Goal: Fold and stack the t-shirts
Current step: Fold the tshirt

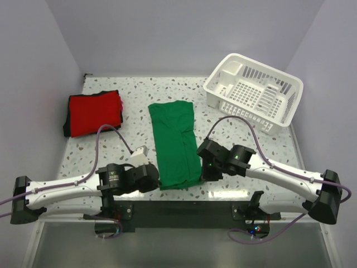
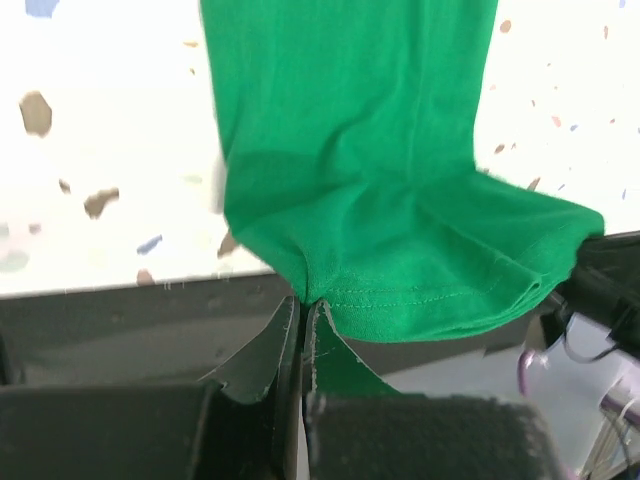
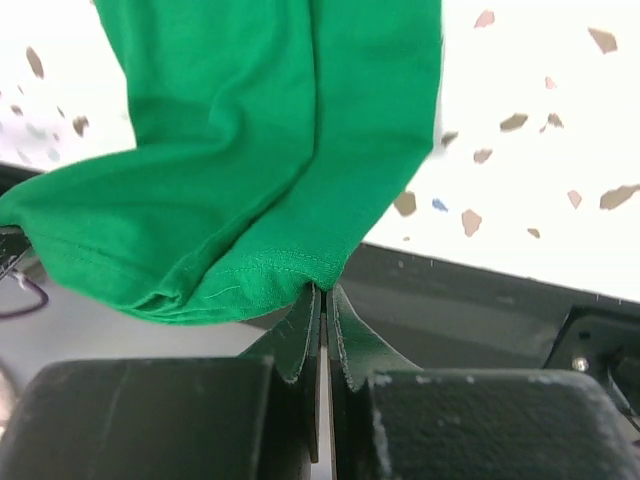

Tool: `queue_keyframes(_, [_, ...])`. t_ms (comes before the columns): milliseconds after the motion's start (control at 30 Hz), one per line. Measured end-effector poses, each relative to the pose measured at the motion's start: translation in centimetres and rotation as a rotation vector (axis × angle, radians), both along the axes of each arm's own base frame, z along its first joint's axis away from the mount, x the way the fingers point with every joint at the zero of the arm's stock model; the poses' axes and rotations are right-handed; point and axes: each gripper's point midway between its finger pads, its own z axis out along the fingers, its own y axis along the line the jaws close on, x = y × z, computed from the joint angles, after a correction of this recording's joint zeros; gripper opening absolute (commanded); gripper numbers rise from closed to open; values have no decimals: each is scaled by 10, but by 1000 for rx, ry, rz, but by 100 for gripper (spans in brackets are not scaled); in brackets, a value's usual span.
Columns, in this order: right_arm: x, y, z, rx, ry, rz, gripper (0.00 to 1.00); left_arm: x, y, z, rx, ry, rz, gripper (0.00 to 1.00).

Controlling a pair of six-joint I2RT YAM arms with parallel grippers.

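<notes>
The green t-shirt (image 1: 174,139) lies as a long folded strip down the middle of the table, its near hem raised off the front edge. My left gripper (image 1: 158,177) is shut on the hem's left corner, where the green cloth (image 2: 380,200) runs into the pinched tips (image 2: 303,303). My right gripper (image 1: 202,170) is shut on the right corner, the same green t-shirt (image 3: 260,160) meeting its tips (image 3: 325,288). A folded red t-shirt (image 1: 93,113) rests at the back left.
A white slatted basket (image 1: 254,92) stands at the back right. The speckled tabletop (image 1: 268,145) ends at a dark front rail (image 1: 184,209) below the arms. Purple cables loop from both wrists. Walls close in the left, back and right.
</notes>
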Motion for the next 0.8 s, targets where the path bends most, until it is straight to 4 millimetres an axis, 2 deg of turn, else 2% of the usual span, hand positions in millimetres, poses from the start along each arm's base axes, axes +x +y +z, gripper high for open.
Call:
queue_keyframes(300, [51,8,0,1,-29,-40,0,55,19,-6,30,-43,48,0])
queue_keyframes(567, [93,19,-10,-41,-35,-26,0,97,33,-28,116,-17,15,0])
queue_keyframes(800, [129,22,-18,-64,-28,-29,0,134,38,-34,129,-17,-17,0])
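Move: Each hand already pinches one corner of the green t-shirt's near end. The middle of the shirt's lying part is about 24 cm ahead and 7 cm right of the left hand, 22 ahead and 13 left of the right hand, some 9 cm below both. From the left hand, the folded red t-shirt is roughly 36 cm ahead, 32 left. From the right hand, the white basket is about 43 cm ahead, 26 right. Both hands carry the pinched hem some 13 cm forward over the green t-shirt's lying part, fingers kept shut. ##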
